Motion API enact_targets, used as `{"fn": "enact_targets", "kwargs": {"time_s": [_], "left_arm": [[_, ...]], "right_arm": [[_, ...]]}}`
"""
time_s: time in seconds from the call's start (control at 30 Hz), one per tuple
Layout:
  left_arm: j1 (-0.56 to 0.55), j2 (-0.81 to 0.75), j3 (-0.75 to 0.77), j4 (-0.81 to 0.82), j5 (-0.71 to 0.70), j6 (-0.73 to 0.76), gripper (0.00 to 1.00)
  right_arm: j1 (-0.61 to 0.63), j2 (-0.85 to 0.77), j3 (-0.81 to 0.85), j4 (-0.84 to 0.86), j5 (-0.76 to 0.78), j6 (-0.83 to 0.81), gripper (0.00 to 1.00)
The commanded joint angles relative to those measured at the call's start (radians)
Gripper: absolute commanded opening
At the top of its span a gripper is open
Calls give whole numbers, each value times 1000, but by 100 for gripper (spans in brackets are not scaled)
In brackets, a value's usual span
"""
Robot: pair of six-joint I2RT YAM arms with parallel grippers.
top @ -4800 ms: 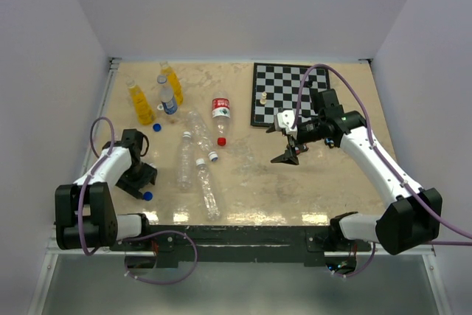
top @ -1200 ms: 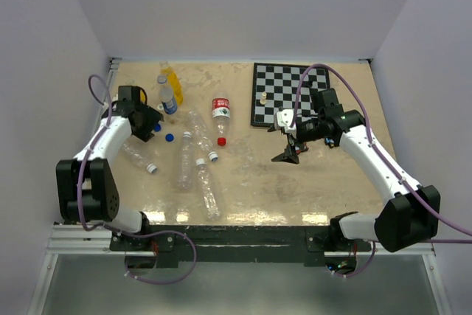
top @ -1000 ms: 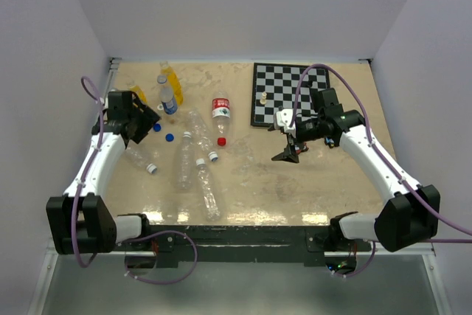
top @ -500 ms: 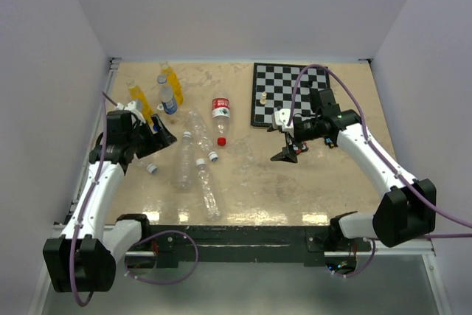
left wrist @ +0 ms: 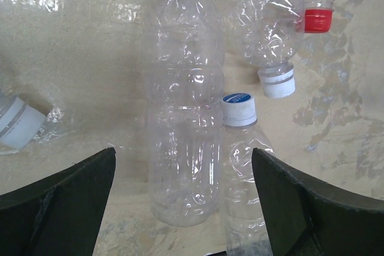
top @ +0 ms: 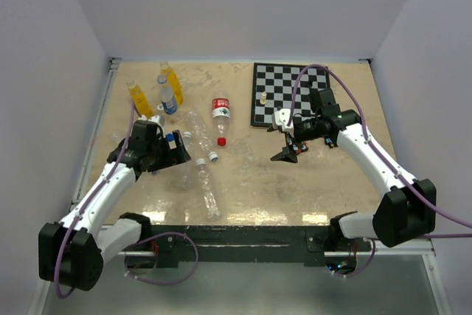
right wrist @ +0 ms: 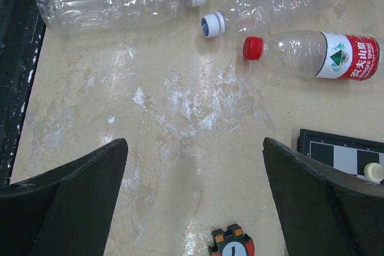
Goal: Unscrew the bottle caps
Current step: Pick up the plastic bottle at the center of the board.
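Observation:
Two orange-yellow bottles (top: 139, 101) (top: 171, 82) and a clear bottle with a blue-and-white label (top: 168, 98) stand at the back left. Their caps are too small to judge. My left gripper (top: 175, 150) (left wrist: 183, 208) hangs open over the lying clear bottles, its fingers straddling a long clear bottle (left wrist: 186, 106) without touching it. Beside that lies a bottle with a blue-topped white cap (left wrist: 239, 109). My right gripper (top: 287, 147) (right wrist: 195, 208) is open above bare table, holding nothing.
A red-labelled bottle (top: 220, 111) (right wrist: 342, 55) with a red cap (right wrist: 253, 47) lies mid-table. More clear bottles (right wrist: 120, 4) lie at the front left. A chessboard (top: 284, 94) with white pieces sits at the back right. A loose blue cap (top: 170, 137) lies beside my left gripper.
My left arm swung from the orange bottle at the back left down toward the lying clear bottles, and its jaws opened wider. The right arm stayed put.

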Motion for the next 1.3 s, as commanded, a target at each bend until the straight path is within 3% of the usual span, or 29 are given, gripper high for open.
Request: {"fn": "enact_targets", "kwargs": {"time_s": [0.0,0.33,0.9,1.27], "left_arm": [[-54,59,4,44,-68,-30,100],[-132,174,26,42,-239,-80,82],[-140,315,14,84,-260,-31,82],[-140,200,-5,8,-194,7,39]], "right_arm": [[-2,2,3,7,-3,3,98],[-2,3,6,1,-2,-1,98],[-2,-1,7,-6,0,-6,98],[-2,3,7,-8,-2,-11,98]]}}
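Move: The clear plastic bottle to be picked lies lengthways, its middle about 3 cm right of the left hand, nearly level with it and 7 cm below. From that hand, a second clear bottle lies some 9 cm back and 11 cm right, a blue-ringed-cap bottle 12 cm ahead and 9 cm right, and a white-capped bottle 4 cm ahead and 15 cm left. The target bottle is about 30 cm left of the right hand and 16 cm below. The clear bottle's body is pinched between the left fingers after the open hand sinks about 7 cm almost straight down over it, the wrist tilting some 15 degrees so the fingers point more steeply down. They narrow a little on the way, then close onto the bottle's sides at the bottom, and the hand just starts back up. ##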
